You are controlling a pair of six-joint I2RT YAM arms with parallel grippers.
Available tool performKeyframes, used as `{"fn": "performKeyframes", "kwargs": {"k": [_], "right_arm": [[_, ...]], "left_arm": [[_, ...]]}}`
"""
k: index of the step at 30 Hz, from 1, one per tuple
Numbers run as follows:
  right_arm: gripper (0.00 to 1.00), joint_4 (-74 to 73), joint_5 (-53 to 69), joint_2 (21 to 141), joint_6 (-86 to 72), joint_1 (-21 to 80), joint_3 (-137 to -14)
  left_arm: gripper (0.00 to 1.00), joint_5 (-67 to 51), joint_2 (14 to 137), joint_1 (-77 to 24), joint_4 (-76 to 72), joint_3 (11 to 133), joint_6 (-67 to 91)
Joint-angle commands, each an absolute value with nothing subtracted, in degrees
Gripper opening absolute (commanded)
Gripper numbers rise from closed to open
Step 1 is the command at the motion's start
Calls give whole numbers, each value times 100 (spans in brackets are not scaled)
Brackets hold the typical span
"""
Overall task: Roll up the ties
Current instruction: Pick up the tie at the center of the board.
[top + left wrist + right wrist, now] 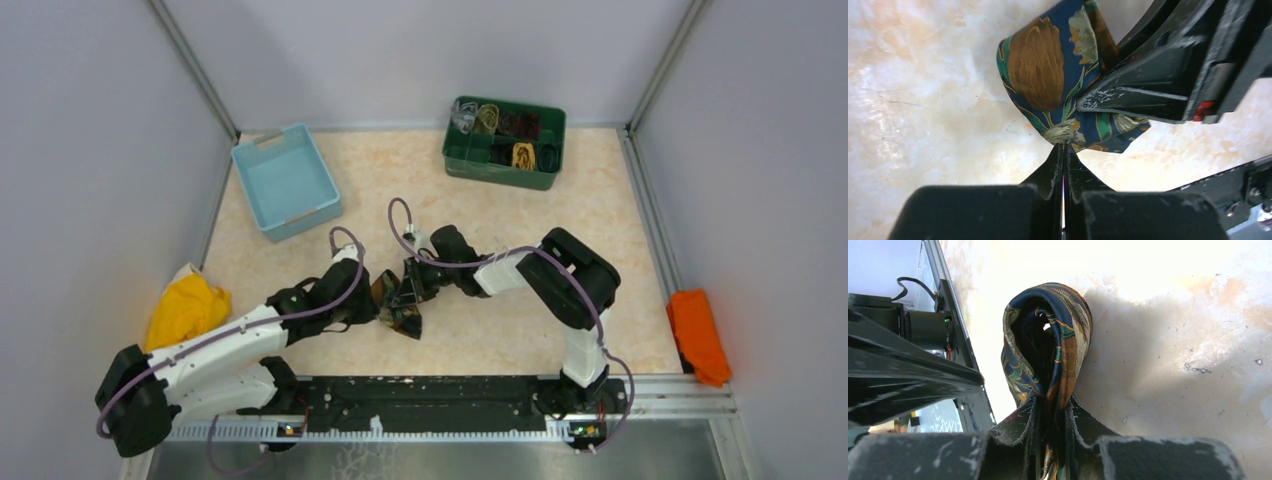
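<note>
A dark blue and brown patterned tie (408,312) lies bunched at the table's middle front, between both grippers. My left gripper (374,306) is shut, its tips (1064,148) empty, just over the edge of the tie (1043,65). The right gripper (413,288) comes from the right, and its black finger (1143,95) presses over the fabric. In the right wrist view the tie (1048,340) stands as a folded loop rising out of the right gripper (1053,407), which is shut on its layers. More ties (522,154), rolled, sit in a green bin.
The green bin (500,172) stands at the back right and a light blue bin (287,180) at the back left. A yellow cloth (187,308) lies at the left edge, an orange cloth (698,335) at the right edge.
</note>
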State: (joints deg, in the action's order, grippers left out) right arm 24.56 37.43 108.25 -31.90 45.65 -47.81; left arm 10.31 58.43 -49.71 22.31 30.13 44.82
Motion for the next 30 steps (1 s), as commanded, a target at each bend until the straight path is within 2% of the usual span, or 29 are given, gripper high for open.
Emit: {"fn": "performKeyframes", "kwargs": {"k": [1, 10, 16, 20, 27, 28, 30], "right_arm": [[11, 2042, 3325, 10708, -2880, 4649, -4904], [16, 2023, 3370, 10665, -2899, 4653, -4878], [18, 2034, 3409, 10617, -2906, 4649, -4880], [18, 2082, 3499, 10608, -2928, 4650, -4869], [31, 2334, 3723, 10686, -3023, 4652, -4860], [36, 2393, 3800, 10714, -3035, 4649, -4868], [40, 2476, 3844, 10746, -3075, 4649, -4883]], "left_arm": [[0, 1567, 5497, -4964, 3221, 3421, 4904], [0, 1809, 5977, -4966, 4040, 3529, 5411], [0, 1841, 6803, -4966, 3317, 3312, 5533], [0, 2141, 6595, -4957, 2362, 2821, 5491], [0, 3024, 6310, -4929, 1605, 2424, 5186], [0, 3062, 6298, -4916, 1461, 2384, 5114], [0, 3028, 6370, -4873, 1169, 2320, 4956]]}}
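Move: The rolled tie at the centre of the board lies about 3 cm ahead of my left hand, 4 cm to its right and 4 cm below it. The blue basket stands some 29 cm ahead and 17 cm left of that hand, the yellow cloth about level with it and 35 cm to its left, both a little below it. From my right hand, already gripping the roll, the tie's middle is about 1 cm back and 1 cm down. My left hand, fingers still shut, lifts a couple of centimetres clear while swinging left, then drops about 6 cm and noses forward. It ends low beside the tie's left edge, some 5 cm left of its starting place, turned about 15 degrees counter-clockwise. My right hand stays around the roll and starts opening its fingers late, to roughly a third. ##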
